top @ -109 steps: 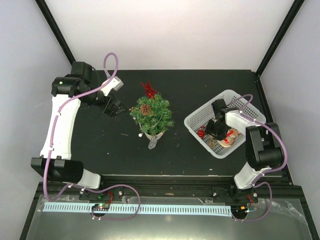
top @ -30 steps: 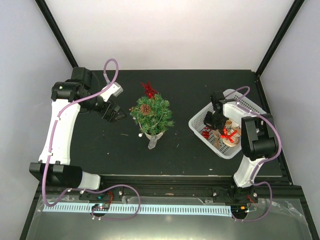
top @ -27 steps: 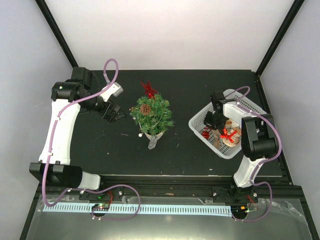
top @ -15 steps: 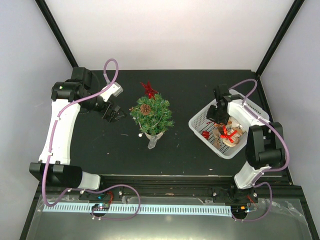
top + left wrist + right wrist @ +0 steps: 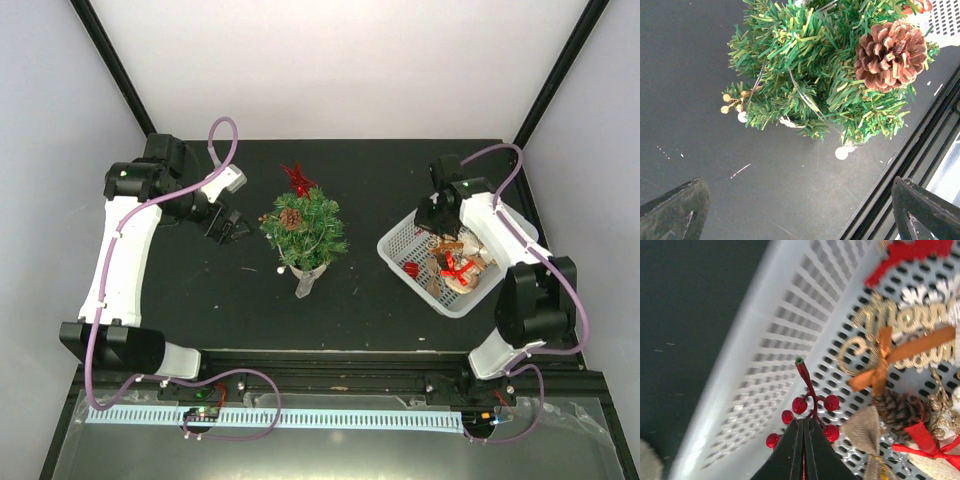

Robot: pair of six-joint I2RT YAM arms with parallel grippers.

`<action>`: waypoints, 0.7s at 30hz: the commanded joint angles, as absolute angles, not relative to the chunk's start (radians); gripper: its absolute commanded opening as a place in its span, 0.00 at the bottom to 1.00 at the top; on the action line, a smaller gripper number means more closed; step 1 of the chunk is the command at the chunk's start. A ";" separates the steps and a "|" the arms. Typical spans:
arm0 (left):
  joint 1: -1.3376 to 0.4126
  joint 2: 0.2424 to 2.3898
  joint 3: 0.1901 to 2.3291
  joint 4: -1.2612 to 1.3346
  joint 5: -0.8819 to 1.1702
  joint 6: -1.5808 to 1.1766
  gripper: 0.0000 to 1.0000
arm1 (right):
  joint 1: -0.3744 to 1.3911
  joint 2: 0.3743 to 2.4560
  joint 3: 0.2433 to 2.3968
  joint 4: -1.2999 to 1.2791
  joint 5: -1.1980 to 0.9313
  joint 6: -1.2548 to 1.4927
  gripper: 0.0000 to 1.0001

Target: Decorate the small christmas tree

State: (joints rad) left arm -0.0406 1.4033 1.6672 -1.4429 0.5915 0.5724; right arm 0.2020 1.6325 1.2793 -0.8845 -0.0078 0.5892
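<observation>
The small christmas tree (image 5: 305, 235) stands mid-table, with a red star (image 5: 297, 180) at its top and a pine cone (image 5: 291, 217) in its branches. In the left wrist view the tree (image 5: 800, 75) and pine cone (image 5: 890, 55) fill the upper part. My left gripper (image 5: 232, 228) hangs just left of the tree, open wide with nothing between its fingers (image 5: 675, 215). My right gripper (image 5: 804, 421) is shut on a red berry sprig (image 5: 810, 402), held over the far left part of the white basket (image 5: 397, 262).
The basket (image 5: 765, 365) holds a gold script ornament with an orange bow (image 5: 890, 347), a pine cone (image 5: 900, 410), a burlap bow (image 5: 865, 432) and red-ribboned pieces. A black rail (image 5: 920, 145) borders the table in the left wrist view.
My right gripper has lifted and moved toward the basket's far left rim with the berry sprig in it. The left arm has barely moved.
</observation>
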 commanded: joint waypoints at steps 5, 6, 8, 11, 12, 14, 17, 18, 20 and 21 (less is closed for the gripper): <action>-0.038 1.412 1.678 -1.447 0.603 0.575 0.99 | 0.362 1.598 1.594 -1.007 0.027 0.544 0.05; -0.038 1.412 1.677 -1.447 0.603 0.575 0.99 | 0.382 1.604 1.629 -1.019 0.023 0.544 0.05; -0.038 1.413 1.677 -1.446 0.602 0.574 0.99 | 0.422 1.626 1.691 -1.035 0.005 0.547 0.05; -0.038 1.410 1.675 -1.446 0.602 0.572 0.99 | 0.474 1.661 1.765 -1.052 -0.002 0.542 0.06; -0.038 1.408 1.674 -1.447 0.602 0.572 0.99 | 0.493 1.672 1.782 -1.057 -0.008 0.539 0.06; -0.038 1.402 1.673 -1.447 0.599 0.572 0.99 | 0.517 1.692 1.807 -1.066 -0.020 0.531 0.06; -0.038 1.393 1.665 -1.447 0.593 0.571 0.99 | 0.555 1.705 1.827 -1.063 -0.029 0.523 0.06; -0.037 1.390 1.660 -1.446 0.591 0.571 0.99 | 0.569 1.708 1.834 -1.066 -0.025 0.516 0.06; -0.038 1.384 1.652 -1.444 0.589 0.568 0.99 | 0.590 1.713 1.837 -1.074 -0.021 0.510 0.06; -0.038 1.382 1.651 -1.444 0.590 0.568 0.99 | 0.595 1.715 1.829 -1.073 -0.027 0.510 0.06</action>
State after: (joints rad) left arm -0.0406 1.4025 1.6588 -1.4429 0.5903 0.5720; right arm 0.5648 1.7061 1.8076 -1.0420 -0.0151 0.5327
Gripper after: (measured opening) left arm 0.990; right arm 0.061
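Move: The right hand already holds the red berry sprig, just above the left, far side of the white basket. The tree's middle lies about 25 cm to its left, some 5 cm back and roughly level in height, with the red star about 27 cm left, 2 cm farther out and 13 cm up. The basket's middle is 9 cm right, 6 cm back and 7 cm down. From the left hand the tree is about 14 cm right, 3 cm ahead and 16 cm below. The right hand keeps its shut fingers on the red berry sprig and carries it up and left out over the basket's rim towards the tree, climbing steeply at first and then mostly sweeping left, some 16 cm across and about 15 cm up in all. On the way the wrist turns about 25 degrees counter-clockwise while the fingertips tip outward, away from the base, and near the end the hand begins to sink slightly, still short of the branches on the star's right. ##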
